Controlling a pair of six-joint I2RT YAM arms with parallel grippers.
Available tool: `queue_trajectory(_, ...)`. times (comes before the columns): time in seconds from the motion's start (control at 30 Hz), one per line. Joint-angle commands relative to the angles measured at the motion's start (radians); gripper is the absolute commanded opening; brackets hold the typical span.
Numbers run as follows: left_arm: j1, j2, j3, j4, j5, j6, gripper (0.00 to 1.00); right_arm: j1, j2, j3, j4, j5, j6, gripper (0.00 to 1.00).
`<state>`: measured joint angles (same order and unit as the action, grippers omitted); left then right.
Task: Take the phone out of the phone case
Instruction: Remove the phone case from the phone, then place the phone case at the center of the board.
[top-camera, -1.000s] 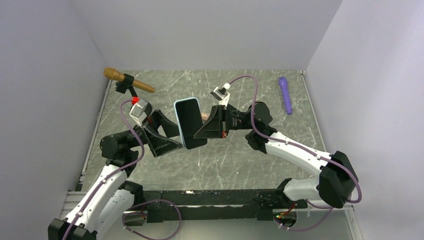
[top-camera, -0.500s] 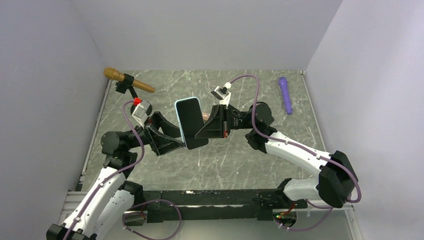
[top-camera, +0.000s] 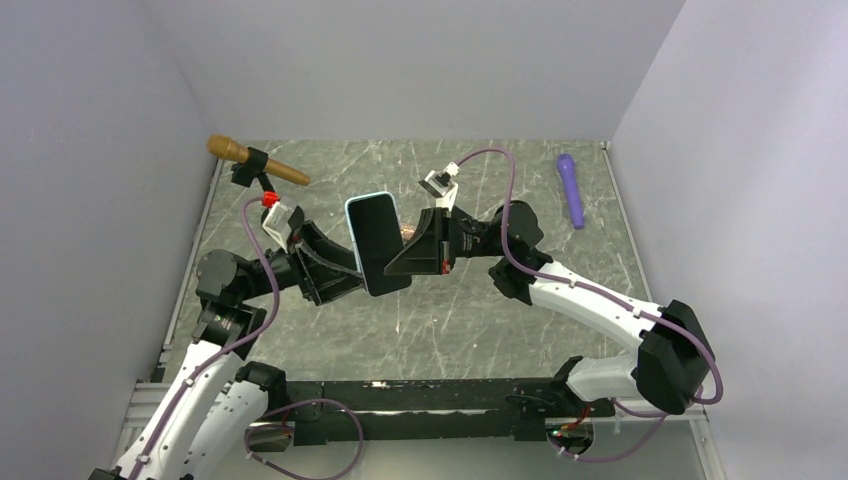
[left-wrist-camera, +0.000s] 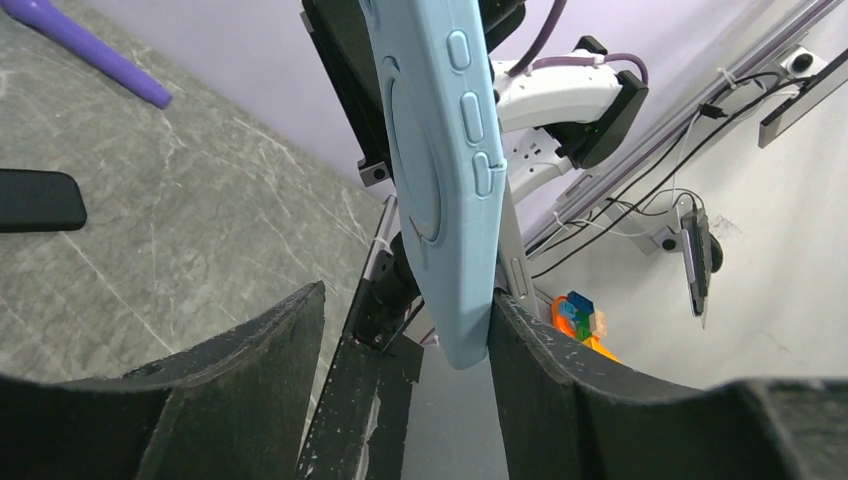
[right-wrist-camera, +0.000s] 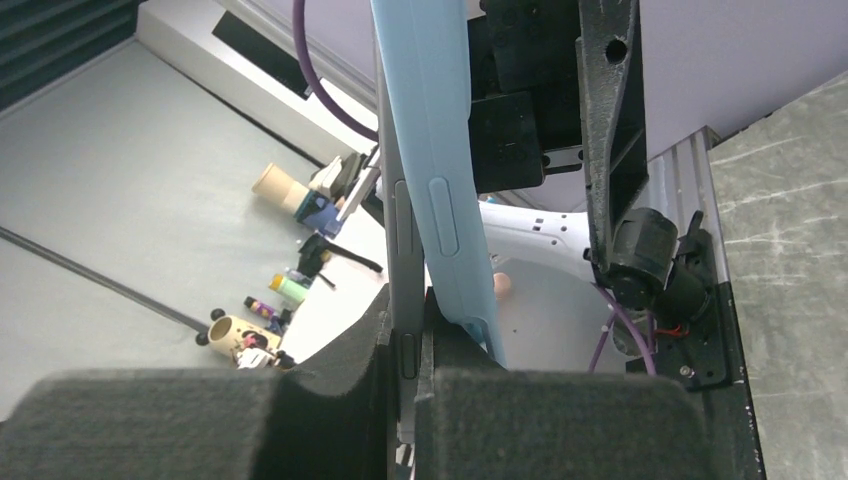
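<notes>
A black-screened phone (top-camera: 378, 243) in a light blue case (top-camera: 352, 212) hangs in the air between both grippers. My right gripper (top-camera: 396, 268) is shut on the phone's grey edge (right-wrist-camera: 406, 290). There the blue case (right-wrist-camera: 435, 170) has come off the phone's corner and lies outside my right finger. My left gripper (top-camera: 350, 283) is open. In the left wrist view the case's back (left-wrist-camera: 435, 170) hangs between the wide-apart fingers. Its lower corner touches the right finger (left-wrist-camera: 560, 370), and my gripper (left-wrist-camera: 405, 315) does not clamp it.
A golden-brown microphone (top-camera: 256, 163) lies at the back left of the marble table (top-camera: 500, 330). A purple stick (top-camera: 571, 188) lies at the back right and also shows in the left wrist view (left-wrist-camera: 90, 55). A flat black object (left-wrist-camera: 40, 200) lies on the table.
My left arm's wrist has drawn back to the left and its gripper has stayed at about the same height. The phone has shifted a little left. My right arm has barely moved.
</notes>
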<state>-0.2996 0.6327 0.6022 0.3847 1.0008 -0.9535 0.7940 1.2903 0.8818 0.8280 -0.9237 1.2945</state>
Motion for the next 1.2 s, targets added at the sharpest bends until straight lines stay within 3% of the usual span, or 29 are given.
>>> queue_trajectory(0.0, 0.004, 0.002, 0.079, -0.119, -0.077, 0.094, 0.62, 0.026, -0.009, 0.062, -0.036, 0.022, -0.073, 0.00)
queue_trajectory(0.23, 0.004, 0.011, 0.128, -0.280, -0.096, 0.206, 0.45, 0.029, -0.026, 0.067, -0.145, 0.047, -0.141, 0.00)
queue_trajectory(0.27, 0.004, 0.011, 0.137, -0.297, -0.100, 0.221, 0.38, 0.028, -0.028, 0.066, -0.164, 0.050, -0.149, 0.00)
queue_trajectory(0.33, 0.004, 0.008, 0.165, -0.397, -0.139, 0.273, 0.08, 0.028, -0.034, 0.073, -0.234, 0.056, -0.184, 0.00)
queue_trajectory(0.37, 0.004, 0.009, 0.186, -0.471, -0.171, 0.308, 0.00, 0.026, -0.039, 0.080, -0.296, 0.064, -0.223, 0.00)
queue_trajectory(0.5, 0.005, 0.036, 0.273, -0.719, -0.291, 0.440, 0.00, 0.007, -0.089, 0.095, -0.549, 0.156, -0.386, 0.00)
queue_trajectory(0.63, 0.012, 0.060, 0.316, -0.913, -0.476, 0.522, 0.00, -0.054, -0.170, 0.044, -0.633, 0.188, -0.429, 0.00)
queue_trajectory(0.73, 0.031, 0.101, 0.318, -1.036, -0.576, 0.571, 0.00, -0.091, -0.209, 0.056, -0.824, 0.263, -0.539, 0.00)
queue_trajectory(0.87, 0.057, 0.196, 0.262, -1.093, -0.542, 0.611, 0.00, -0.114, -0.246, 0.096, -1.026, 0.372, -0.661, 0.00)
queue_trajectory(1.17, 0.146, 0.478, 0.199, -1.046, -0.403, 0.696, 0.00, -0.126, -0.266, 0.116, -1.117, 0.365, -0.748, 0.00)
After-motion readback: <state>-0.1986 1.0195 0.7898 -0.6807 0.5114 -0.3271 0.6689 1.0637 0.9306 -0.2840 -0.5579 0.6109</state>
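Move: The phone case's middle lies about 5 cm ahead of the open left hand, 4 cm to its right and 3 cm higher; its near-left edge already stands between the fingers. The right hand already grips the phone, the case peeled off there, its middle 3 cm ahead, 2 cm left and 2 cm up. From the left hand, over 30 cm below, the glittery microphone lies some 28 cm ahead, 6 cm right, and the black phone 28 cm ahead, 20 cm right. Left pinches the case's near-left edge, then both hands sink about 20 and 12 cm, forward and apart. ##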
